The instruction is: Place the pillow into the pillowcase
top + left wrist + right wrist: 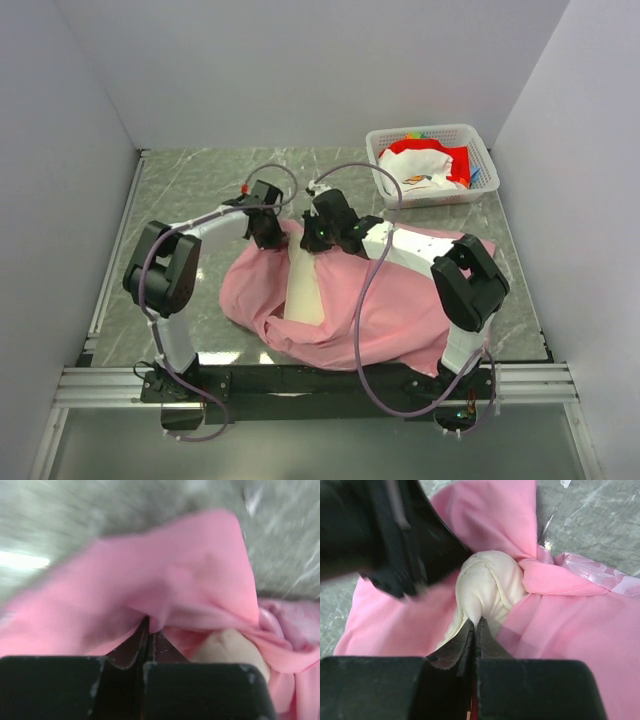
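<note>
The pink pillowcase (pixel 395 300) lies crumpled mid-table with the cream-white pillow (pixel 305 285) partly inside it, a strip showing through the opening. My left gripper (pixel 149 625) is shut on a fold of the pillowcase (pixel 170 575) at its far left edge. A cream corner of the pillow (pixel 231 647) shows to its right. My right gripper (pixel 477 622) is shut on the bunched pillow (pixel 490 582), with pillowcase (pixel 580 625) fabric around it. The left gripper (pixel 395 540) appears blurred at upper left in the right wrist view. From above, both grippers (pixel 268 228) (pixel 325 235) meet at the pillowcase's far edge.
A white basket (pixel 478 140) holding red and white cloth stands at the back right. Grey marble tabletop (pixel 190 185) surrounds the fabric. White walls enclose the left, back and right sides.
</note>
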`<state>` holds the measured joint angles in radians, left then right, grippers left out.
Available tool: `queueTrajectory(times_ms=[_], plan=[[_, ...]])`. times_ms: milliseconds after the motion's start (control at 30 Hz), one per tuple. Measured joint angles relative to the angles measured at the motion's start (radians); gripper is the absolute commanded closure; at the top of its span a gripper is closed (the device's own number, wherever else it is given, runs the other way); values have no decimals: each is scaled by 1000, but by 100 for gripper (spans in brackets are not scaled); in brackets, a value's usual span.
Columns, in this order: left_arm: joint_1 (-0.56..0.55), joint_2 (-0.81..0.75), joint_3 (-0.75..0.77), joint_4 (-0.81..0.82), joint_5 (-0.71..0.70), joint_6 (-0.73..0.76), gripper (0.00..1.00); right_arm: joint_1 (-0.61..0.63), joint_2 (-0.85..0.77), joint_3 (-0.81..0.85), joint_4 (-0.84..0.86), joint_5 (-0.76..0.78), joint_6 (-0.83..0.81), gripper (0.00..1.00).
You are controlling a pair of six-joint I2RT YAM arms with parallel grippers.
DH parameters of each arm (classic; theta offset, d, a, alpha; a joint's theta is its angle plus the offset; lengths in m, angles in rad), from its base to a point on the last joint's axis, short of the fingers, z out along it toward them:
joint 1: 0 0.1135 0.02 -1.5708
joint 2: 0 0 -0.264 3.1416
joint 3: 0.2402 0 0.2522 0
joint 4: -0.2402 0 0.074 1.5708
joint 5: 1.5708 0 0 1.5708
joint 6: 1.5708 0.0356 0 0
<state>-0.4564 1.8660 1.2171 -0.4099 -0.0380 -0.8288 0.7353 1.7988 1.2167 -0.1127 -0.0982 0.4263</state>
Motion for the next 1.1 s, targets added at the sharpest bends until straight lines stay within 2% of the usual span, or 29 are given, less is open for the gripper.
queueTrajectory(times_ms=[300,567,767,800,867,900,967,1000,1067,1100], plan=[[218,-154,14,-19,70,0,99,5,-38,-24,3,-17,-5,100],[246,-219,29,18,189,5,99,6,-14,37,-56,-15,-28,100],[255,-330,32,83,332,-4,99,5,102,168,-120,18,-27,98],[255,-343,34,86,354,-4,99,1,120,192,-129,22,-23,91],[254,-364,40,90,410,-4,99,-7,153,256,-159,29,-14,83],[254,-371,42,92,435,-4,99,-13,168,285,-169,33,-9,72],[254,-379,42,85,468,-4,99,-35,208,381,-196,36,8,63],[254,-379,42,84,475,-5,99,-47,220,412,-192,35,22,54],[255,-379,42,74,490,-8,99,-72,219,454,-171,31,40,51],[255,-378,42,65,493,-8,99,-80,204,456,-156,30,50,44]])
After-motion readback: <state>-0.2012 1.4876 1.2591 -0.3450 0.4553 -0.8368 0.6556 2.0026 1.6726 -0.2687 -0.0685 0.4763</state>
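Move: Beside the left hand, which already pinches the pillowcase's left flap, the pillow's end stands some 7 cm to the right, about 1 cm back and 4 cm higher; the far hem is roughly 4 cm ahead and 8 cm right, about level. The right hand, shut on the pillow's end, has the far hem about 8 cm ahead, straight on and 6 cm below; the pillow end's middle is 3 cm ahead, 1 cm left and 2 cm lower. Hauling the pinched pillowcase flap up about 20 cm, the left hand first swings out left and a little forward, then comes back right, its shut fingers tilting out to the right and forward. The right hand keeps the pillow's end nearly in place, then opens about halfway, lets go, and goes some 9 cm forward and 6 cm up to the raised hem. ##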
